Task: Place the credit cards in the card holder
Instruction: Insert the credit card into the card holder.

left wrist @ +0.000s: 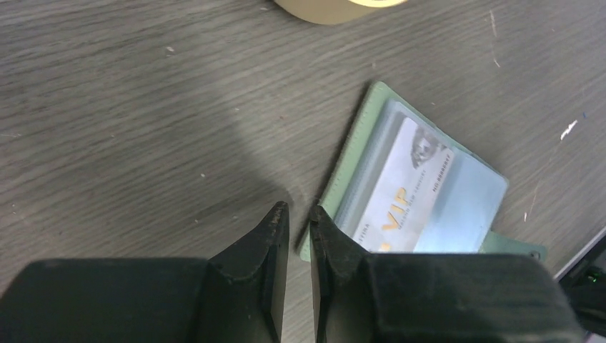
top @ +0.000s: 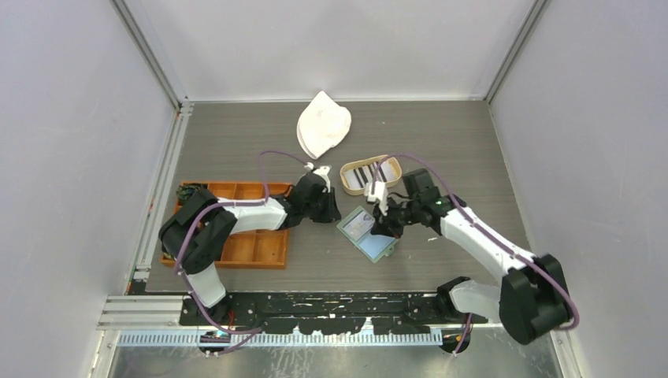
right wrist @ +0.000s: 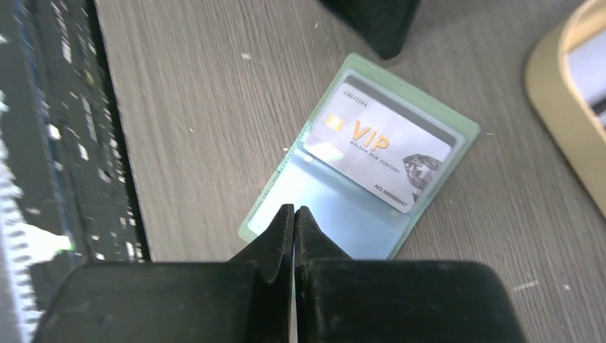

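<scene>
The sage-green card holder (top: 366, 234) lies open on the table between my two grippers. A pale VIP credit card (right wrist: 379, 146) sits in its clear pocket, also seen from the left wrist as the credit card (left wrist: 407, 193) in the card holder (left wrist: 355, 153). More credit cards (top: 365, 176) lie in the oval wooden tray (top: 391, 165). My left gripper (left wrist: 299, 209) hovers at the holder's corner, jaws a narrow gap apart with nothing between them. My right gripper (right wrist: 294, 210) is shut and empty, its tips over the holder's empty clear pocket (right wrist: 336, 207).
An orange compartmented tray (top: 260, 248) lies at the left under the left arm. A white cloth (top: 323, 124) rests at the back. The wooden tray's rim (right wrist: 557, 107) is close behind the holder. The table's front edge (right wrist: 121, 164) runs in front of the holder.
</scene>
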Controlling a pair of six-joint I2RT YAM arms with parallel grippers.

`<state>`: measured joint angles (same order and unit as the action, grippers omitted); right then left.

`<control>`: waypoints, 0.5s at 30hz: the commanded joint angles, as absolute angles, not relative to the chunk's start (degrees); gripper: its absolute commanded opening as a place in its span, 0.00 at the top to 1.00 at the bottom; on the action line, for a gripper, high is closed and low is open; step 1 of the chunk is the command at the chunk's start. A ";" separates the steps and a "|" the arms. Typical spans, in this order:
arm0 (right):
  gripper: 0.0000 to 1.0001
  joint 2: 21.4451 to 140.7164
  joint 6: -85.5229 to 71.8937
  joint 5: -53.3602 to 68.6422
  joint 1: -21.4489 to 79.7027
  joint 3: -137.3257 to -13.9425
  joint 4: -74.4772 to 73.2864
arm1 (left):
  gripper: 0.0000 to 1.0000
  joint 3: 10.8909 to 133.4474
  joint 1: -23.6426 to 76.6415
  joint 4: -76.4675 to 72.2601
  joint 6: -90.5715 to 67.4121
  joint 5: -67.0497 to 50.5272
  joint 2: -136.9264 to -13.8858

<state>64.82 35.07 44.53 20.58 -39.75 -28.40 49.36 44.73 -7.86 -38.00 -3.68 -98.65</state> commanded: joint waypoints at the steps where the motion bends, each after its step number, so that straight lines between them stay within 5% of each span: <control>1: 0.98 71.80 44.72 30.15 28.07 -40.92 -24.73 | 0.82 51.71 43.27 -8.50 -39.85 -6.98 -99.83; 15: 0.99 81.07 46.58 15.31 37.34 -40.38 -17.22 | 0.84 51.34 43.06 -9.92 -42.79 -12.96 -103.10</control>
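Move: My right hand, fingers shut, hovers over the open card holder. The VIP credit card lies about 4 cm ahead, 3 cm left and 9 cm below; the holder's blue half is roughly 1 cm back and 2 cm to the right, equally low, and the card box some 17 cm straight ahead. From my left hand, just off the holder's left edge, the card is about 6 cm right, 1 cm back and 2 cm lower. I drop my right hand about 8 cm, fast at first and then easing, almost straight down onto the blue half beside the card's inner long edge, drifting slightly forward near the end. The shut fingers swing some 25 degrees to point more steeply down. My left hand sinks about 1 cm, closed, to the holder's left edge by its corner. ##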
